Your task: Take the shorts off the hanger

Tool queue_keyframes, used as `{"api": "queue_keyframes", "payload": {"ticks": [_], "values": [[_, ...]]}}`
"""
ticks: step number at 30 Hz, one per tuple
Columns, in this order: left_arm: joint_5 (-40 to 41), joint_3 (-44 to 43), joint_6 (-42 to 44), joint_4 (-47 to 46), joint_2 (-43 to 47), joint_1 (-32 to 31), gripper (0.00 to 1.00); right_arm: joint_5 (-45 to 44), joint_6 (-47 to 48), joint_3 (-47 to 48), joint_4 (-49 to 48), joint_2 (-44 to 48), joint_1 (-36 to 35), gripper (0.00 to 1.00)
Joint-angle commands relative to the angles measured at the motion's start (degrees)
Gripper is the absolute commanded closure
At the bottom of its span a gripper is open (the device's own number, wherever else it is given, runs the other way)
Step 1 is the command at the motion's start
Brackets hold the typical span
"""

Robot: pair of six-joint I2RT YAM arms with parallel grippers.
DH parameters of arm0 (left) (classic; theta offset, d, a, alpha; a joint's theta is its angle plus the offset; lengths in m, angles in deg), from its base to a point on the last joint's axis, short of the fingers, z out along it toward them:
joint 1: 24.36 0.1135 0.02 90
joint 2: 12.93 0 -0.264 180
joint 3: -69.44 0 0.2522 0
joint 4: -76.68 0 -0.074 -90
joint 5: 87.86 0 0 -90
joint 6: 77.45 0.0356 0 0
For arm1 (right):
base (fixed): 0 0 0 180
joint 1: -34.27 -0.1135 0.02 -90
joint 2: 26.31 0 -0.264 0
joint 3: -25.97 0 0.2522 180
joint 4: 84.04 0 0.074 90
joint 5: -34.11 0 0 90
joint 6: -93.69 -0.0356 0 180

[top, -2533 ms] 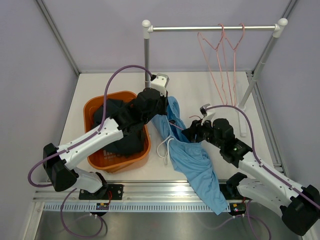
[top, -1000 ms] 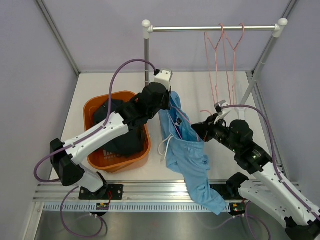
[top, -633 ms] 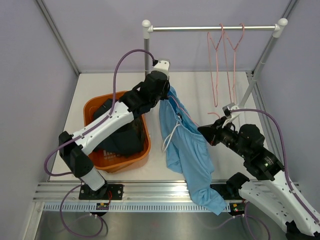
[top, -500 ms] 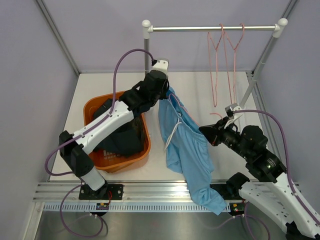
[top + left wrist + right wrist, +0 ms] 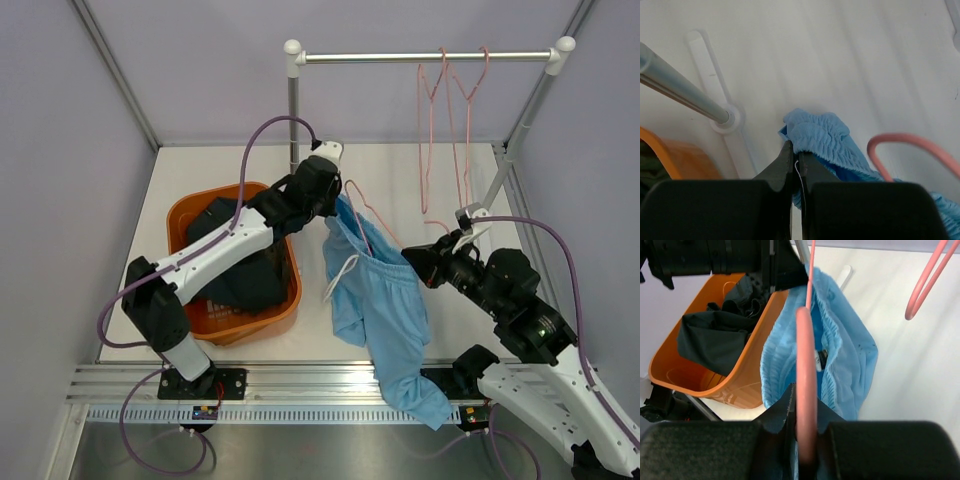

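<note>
The light blue shorts (image 5: pixel 380 305) hang between my two grippers, their lower leg trailing over the table's front edge. My left gripper (image 5: pixel 334 204) is shut on the gathered waistband (image 5: pixel 817 135), beside the rack's post. My right gripper (image 5: pixel 416 263) is shut on the pink hanger (image 5: pixel 805 345), whose wire runs up through the waistband opening. One curved end of the hanger (image 5: pixel 362 203) shows above the cloth. Dark shorts (image 5: pixel 235 270) lie piled in the orange basket (image 5: pixel 188 320).
The clothes rail (image 5: pixel 420 57) crosses the back on two posts (image 5: pixel 293 110). Two bare pink hangers (image 5: pixel 432 120) (image 5: pixel 468 110) dangle from its right half, close to my right arm. The basket sits under my left arm.
My right gripper has drawn the hanger up and slightly to the right. The hanger's curved end now stands clear of the waistband. The left gripper keeps the waistband near the post.
</note>
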Motion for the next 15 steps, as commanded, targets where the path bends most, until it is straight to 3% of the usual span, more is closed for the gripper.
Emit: {"api": "queue_keyframes", "payload": {"ticks": [1,9,15], "values": [[-2.43,1.94,0.55,-4.15,4.8,-1.83,1.0,-2.84,-0.2,3.8,-5.13,-0.83,-0.35,1.0],[-2.52,8.79,5.47,-7.49,15.26,-11.84,1.0,-10.05,-0.99,10.04,-7.77,-8.3,-0.35,1.0],[-0.78,7.22,10.04,-4.78,22.29,-16.16,1.0,-18.92,-2.31,18.91,-6.19,-16.21,-0.27,1.0]]}}
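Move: My left fingers already pinch the shorts' waistband, and my right fingers hold the hanger by its hook end. The hanger's middle is about 9 cm back and 9 cm to the right of my left hand, slightly above it. The rack's left post stands 7 cm ahead and 8 cm left of that hand; the orange box is 24 cm left, 7 cm back, 17 cm down. From my right hand, the shorts' middle lies about 5 cm back, 6 cm left and 14 cm below; two empty hangers hang some 20 cm ahead, 2 cm right and 12 cm up. I pull the waistband back towards my base by about 13 cm with my left hand, dipping slightly before rising to 7 cm higher, keeping the pinch and swinging the hand some 20 degrees clockwise. Meanwhile my right hand keeps its hold and draws the hanger up and forward, about 6 cm each way and speeding up, turning slightly clockwise, away from the cloth. ##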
